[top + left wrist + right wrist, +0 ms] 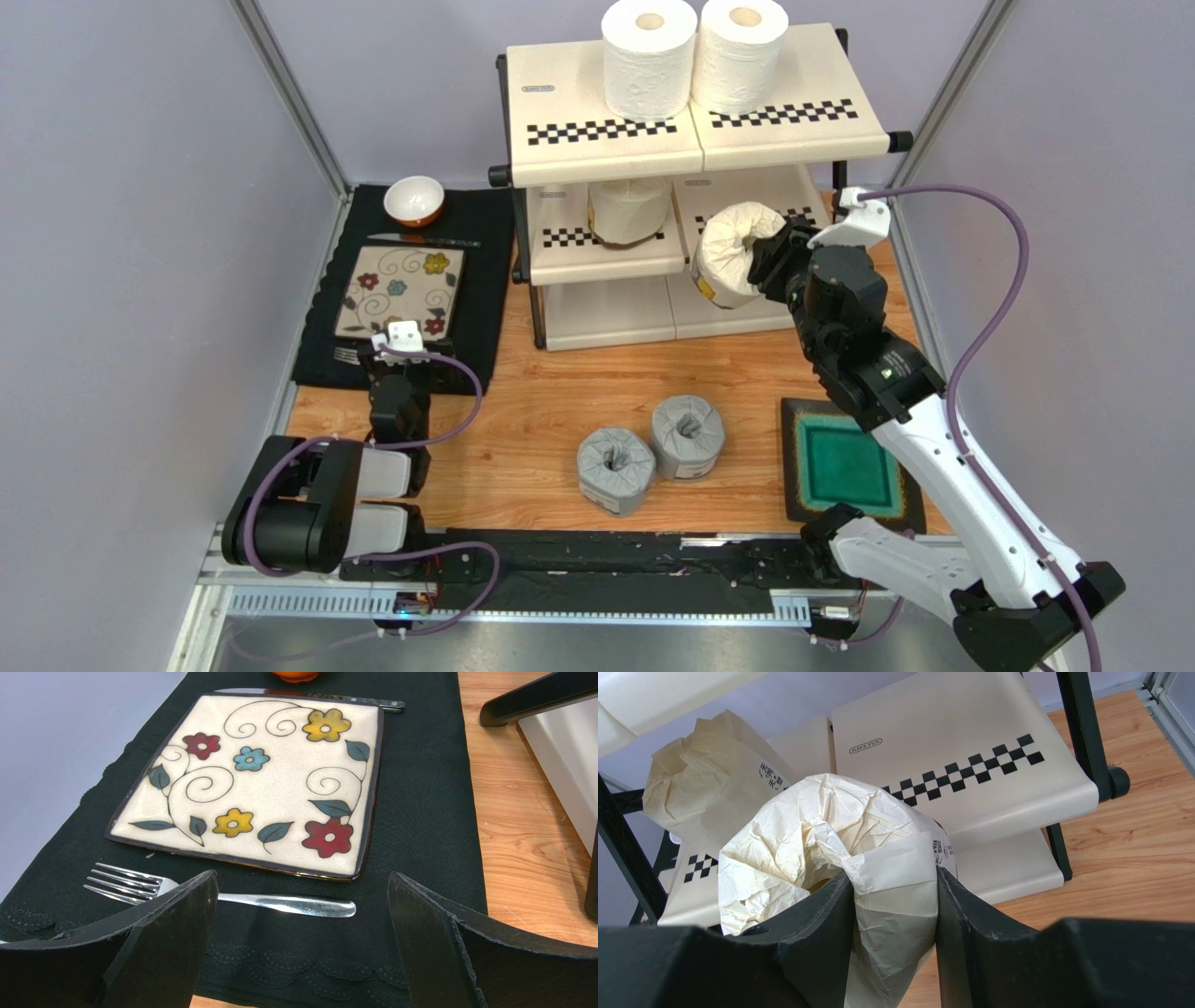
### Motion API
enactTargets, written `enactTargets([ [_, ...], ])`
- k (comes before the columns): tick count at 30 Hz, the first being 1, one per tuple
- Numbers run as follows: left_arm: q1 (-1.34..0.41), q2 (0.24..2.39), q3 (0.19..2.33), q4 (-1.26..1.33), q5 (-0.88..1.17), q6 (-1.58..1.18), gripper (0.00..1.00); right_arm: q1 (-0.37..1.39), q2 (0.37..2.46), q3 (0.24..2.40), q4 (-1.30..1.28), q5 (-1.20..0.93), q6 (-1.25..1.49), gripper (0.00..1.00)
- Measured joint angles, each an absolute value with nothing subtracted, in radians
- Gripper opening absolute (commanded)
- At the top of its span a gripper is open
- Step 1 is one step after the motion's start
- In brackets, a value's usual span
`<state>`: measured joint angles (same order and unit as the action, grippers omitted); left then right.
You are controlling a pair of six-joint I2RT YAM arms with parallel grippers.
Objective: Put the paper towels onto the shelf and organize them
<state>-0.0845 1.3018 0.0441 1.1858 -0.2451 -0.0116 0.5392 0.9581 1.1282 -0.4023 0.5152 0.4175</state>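
Note:
My right gripper (769, 259) is shut on a cream-wrapped paper towel roll (730, 252), held in the air in front of the right half of the shelf's (561, 84) middle tier. In the right wrist view the fingers (962, 917) pinch the roll's wall (829, 833), one inside the crumpled end and one outside. A second cream roll (630, 210) stands on the middle tier's left half. Two white rolls (650, 56) (742, 52) stand on the top tier. Two grey-wrapped rolls (616, 469) (687, 437) lie on the table. The left gripper (302, 917) hangs open over the black mat.
A floral square plate (400, 287) lies on a black placemat (484, 266), with a fork (210, 896) near it, a knife (316, 698) behind it and a small bowl (414, 200) at the back. A green square dish (846, 469) sits beside the right arm.

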Motion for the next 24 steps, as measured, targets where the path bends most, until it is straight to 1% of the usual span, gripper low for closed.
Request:
enactTargets([
  [11,-0.084,1.302,0.044,1.186,-0.245,-0.012,0.99,0.464,1.101,1.203,-0.337,0.441,0.418,0.43],
  [24,-0.084,1.302,0.044,1.186,-0.245,-0.012,0.99,0.383,1.222,1.334,-0.256,0.361,0.422,0.42],
])
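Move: Straight ahead of the right hand, which already holds a cream-wrapped paper towel roll by its side wall, the right half of the middle shelf is about 12 cm farther out, 2 cm left and 9 cm lower. The wrapped roll already on that shelf stands some 11 cm ahead and 18 cm left. Overhead, the top shelf's right half lies about 15 cm ahead and 9 cm up. From the idle left hand the aimed-at shelf half is roughly 11 cm ahead, 52 cm right and 15 cm higher. Carrying the pinched wrapped roll forward about 8 cm, the right hand brings it in over the front of the middle shelf and under the top shelf's front edge. It runs nearly level at first, then climbs roughly 4 cm while still reaching in, the fingers keeping their hold and the wrist tipping up only slightly. ##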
